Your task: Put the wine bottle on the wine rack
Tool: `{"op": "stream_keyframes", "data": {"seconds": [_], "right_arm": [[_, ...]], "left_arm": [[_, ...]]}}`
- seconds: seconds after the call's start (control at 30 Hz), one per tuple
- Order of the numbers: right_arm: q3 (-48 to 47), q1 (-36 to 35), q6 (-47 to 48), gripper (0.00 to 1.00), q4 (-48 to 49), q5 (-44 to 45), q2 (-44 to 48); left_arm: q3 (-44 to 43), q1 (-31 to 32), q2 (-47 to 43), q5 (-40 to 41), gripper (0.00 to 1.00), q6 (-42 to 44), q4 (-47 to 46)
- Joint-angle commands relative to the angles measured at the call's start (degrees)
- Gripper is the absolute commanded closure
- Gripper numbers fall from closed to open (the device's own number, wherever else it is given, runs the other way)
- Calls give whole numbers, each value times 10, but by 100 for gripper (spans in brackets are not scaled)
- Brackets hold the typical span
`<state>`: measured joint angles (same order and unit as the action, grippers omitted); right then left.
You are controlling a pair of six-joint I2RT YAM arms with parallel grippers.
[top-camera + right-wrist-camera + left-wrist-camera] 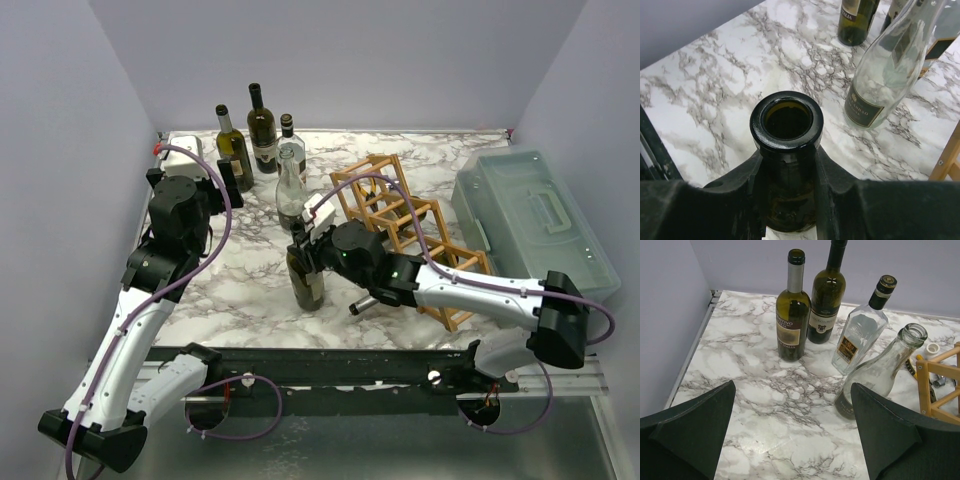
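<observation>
A dark wine bottle stands upright on the marble table, near the middle front. My right gripper is shut on its neck; the right wrist view shows the open mouth just above the fingers, which press on both sides. The light wooden wine rack lies to the right of the bottle, behind my right arm; a corner of it shows in the wrist views. My left gripper hovers at the back left, open and holding nothing.
A clear empty bottle stands just behind the held one. Two green bottles and a clear square one stand at the back. A translucent lidded box sits at the right edge.
</observation>
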<state>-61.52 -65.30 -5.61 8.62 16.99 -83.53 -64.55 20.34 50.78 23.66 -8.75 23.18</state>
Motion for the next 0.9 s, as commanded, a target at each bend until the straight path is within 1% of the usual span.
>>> {"op": "stream_keyframes", "data": {"seconds": [0.0, 0.1, 0.17, 0.33, 0.47, 0.6, 0.73, 0.87], "right_arm": [[-60, -3, 79, 100, -45, -59, 57], [-134, -3, 105, 99, -152, -75, 51], [-163, -3, 115, 99, -191, -83, 55], [-197, -3, 144, 99, -242, -72, 80], [-224, -3, 194, 99, -290, -64, 80], [-242, -3, 255, 99, -326, -37, 71], [-272, -9, 290, 99, -353, -12, 58], [-298, -21, 336, 99, -401, -23, 42]], "left_arm": [[7, -4, -9, 16, 1, 1, -10], [7, -5, -8, 18, 1, 0, -11], [7, -5, -7, 20, 1, 1, -11], [10, -8, -8, 20, 1, -4, -13], [13, -17, 4, 17, 1, -13, -14], [13, -35, 12, 16, 1, -18, -10], [14, -46, 13, 16, 1, -22, -11], [15, -46, 19, 12, 1, -23, -11]]}}
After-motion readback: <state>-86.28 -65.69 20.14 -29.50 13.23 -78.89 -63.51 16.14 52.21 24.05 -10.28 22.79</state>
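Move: The right hand holds the wine bottle upright by its neck; the wine rack's middle lies about 23 cm to its right, 9 cm ahead and 12 cm below. The clear bottle stands some 20 cm ahead and 4 cm left, its middle 11 cm lower; a racked bottle lies about 17 cm right, 1 cm ahead and 18 cm below. From the left hand, the rack is about 41 cm right, 2 cm ahead and 24 cm below. Keeping its grip, the right hand lifts the bottle about 9 cm and rightwards, tilting its base towards the rack. ##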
